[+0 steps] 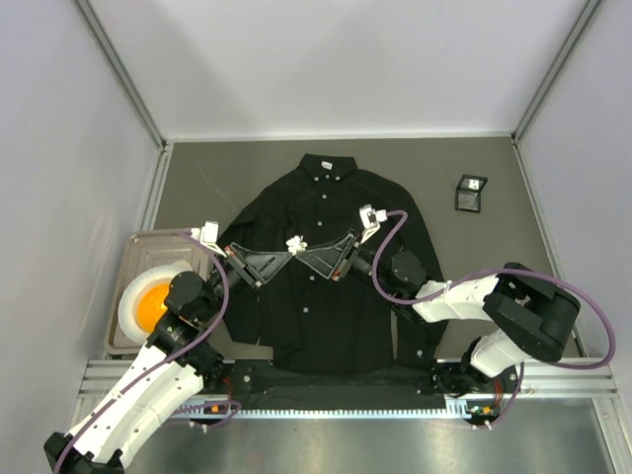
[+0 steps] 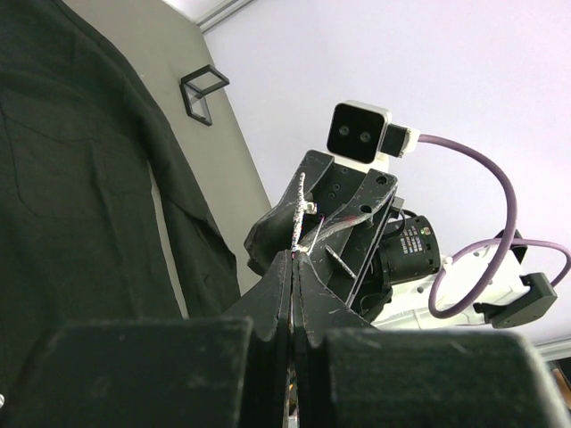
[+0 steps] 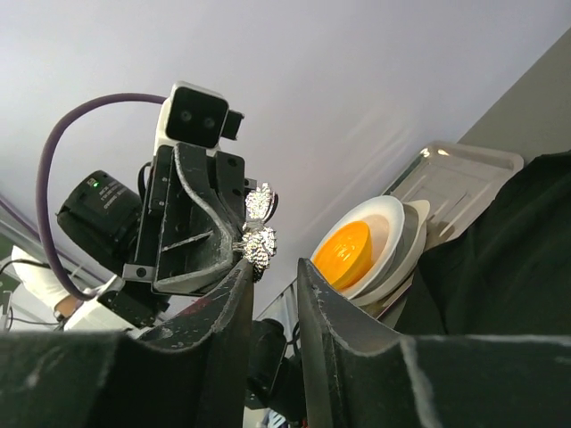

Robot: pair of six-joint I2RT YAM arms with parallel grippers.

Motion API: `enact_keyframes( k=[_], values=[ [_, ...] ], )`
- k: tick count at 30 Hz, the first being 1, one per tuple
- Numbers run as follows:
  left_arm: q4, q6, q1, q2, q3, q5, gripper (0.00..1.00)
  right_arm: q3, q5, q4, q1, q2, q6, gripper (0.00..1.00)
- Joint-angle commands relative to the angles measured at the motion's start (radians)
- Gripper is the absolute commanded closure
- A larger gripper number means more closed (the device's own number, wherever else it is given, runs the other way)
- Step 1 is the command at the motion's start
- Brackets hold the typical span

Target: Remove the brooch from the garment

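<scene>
The black garment [image 1: 326, 296] lies flat on the table, collar away from me. Above its chest both grippers meet tip to tip. My left gripper [image 1: 285, 253] is shut on the brooch [image 1: 295, 243], a small white jagged ornament. In the left wrist view the brooch [image 2: 298, 212] shows edge-on, sticking up out of the closed tips of my left gripper [image 2: 300, 257]. In the right wrist view the brooch [image 3: 260, 225] sits at the tip of one finger [image 3: 234, 294]. My right gripper [image 3: 272, 265] is open with a narrow gap and nothing between its jaws.
A small black box [image 1: 471, 193] lies at the far right of the table. A metal tray [image 1: 148, 242] at the left holds white plates and an orange bowl [image 1: 151, 304]. Grey walls close in both sides.
</scene>
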Motion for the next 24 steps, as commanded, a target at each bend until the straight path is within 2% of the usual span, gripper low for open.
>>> enact_keyframes(
  k=[1,2,4,5,6,10,15,16,19,20,21,24],
  values=[
    [0.055,-0.017,-0.002,-0.008,0.014,0.03,1.0,0.027,0.01,0.156,-0.007,-0.016,-0.017,0.75],
    [0.054,-0.019,-0.002,-0.006,0.014,0.032,1.0,0.024,0.012,0.156,-0.007,-0.023,-0.021,0.75],
    [0.052,-0.02,-0.002,-0.006,0.011,0.047,1.0,0.024,0.003,0.152,-0.008,-0.029,-0.035,0.83],
    [0.052,-0.02,-0.002,-0.004,0.011,0.052,1.0,0.024,-0.002,0.148,-0.008,-0.039,-0.04,0.88],
    [0.042,-0.005,-0.002,-0.004,0.016,0.064,1.0,0.024,-0.012,0.137,-0.013,-0.045,-0.043,1.0],
    [-0.09,0.095,-0.002,-0.004,0.077,0.079,0.99,0.007,-0.116,0.044,-0.059,-0.089,-0.055,1.0],
    [-0.234,0.225,-0.002,-0.008,0.183,0.104,0.66,0.011,-0.308,-0.1,-0.129,-0.163,-0.07,1.0],
    [-0.276,0.24,-0.004,-0.005,0.197,0.108,0.52,0.013,-0.336,-0.116,-0.138,-0.171,-0.072,1.0],
    [-0.337,0.303,-0.002,0.018,0.251,0.153,0.38,0.045,-0.461,-0.231,-0.178,-0.203,-0.08,1.0],
    [-0.352,0.326,-0.004,0.038,0.275,0.179,0.27,0.056,-0.497,-0.286,-0.186,-0.206,-0.086,1.0],
    [-0.359,0.33,-0.002,0.049,0.284,0.191,0.25,0.07,-0.578,-0.309,-0.192,-0.206,-0.089,1.0],
    [-0.356,0.349,-0.004,0.117,0.309,0.277,0.24,0.108,-0.678,-0.374,-0.194,-0.207,-0.1,1.0]
  ],
)
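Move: The brooch stands in the left hand's shut fingertips, some 2 cm ahead, 2 cm right and 1 cm above that hand's point. From the right hand it lies about 1 cm ahead, 2 cm to the left and 1 cm up, between nearly closed fingers. The dark garment's middle is roughly 5 cm ahead of the right hand, 10 cm to its right and 26 cm below; the orange bowl lies around 31 cm left, 4 cm back and 22 cm down. The right fingers finish closing and pinch the brooch's edge while the left hand still holds it. The left fingers then open wide and let go, that hand drawing back and up about 3 cm each, rolling its left side up. The right hand keeps its pinch, rises slightly and shifts about 3 cm to its right, then eases back and sinks a little, turning some 15 degrees, mostly counter-clockwise. ##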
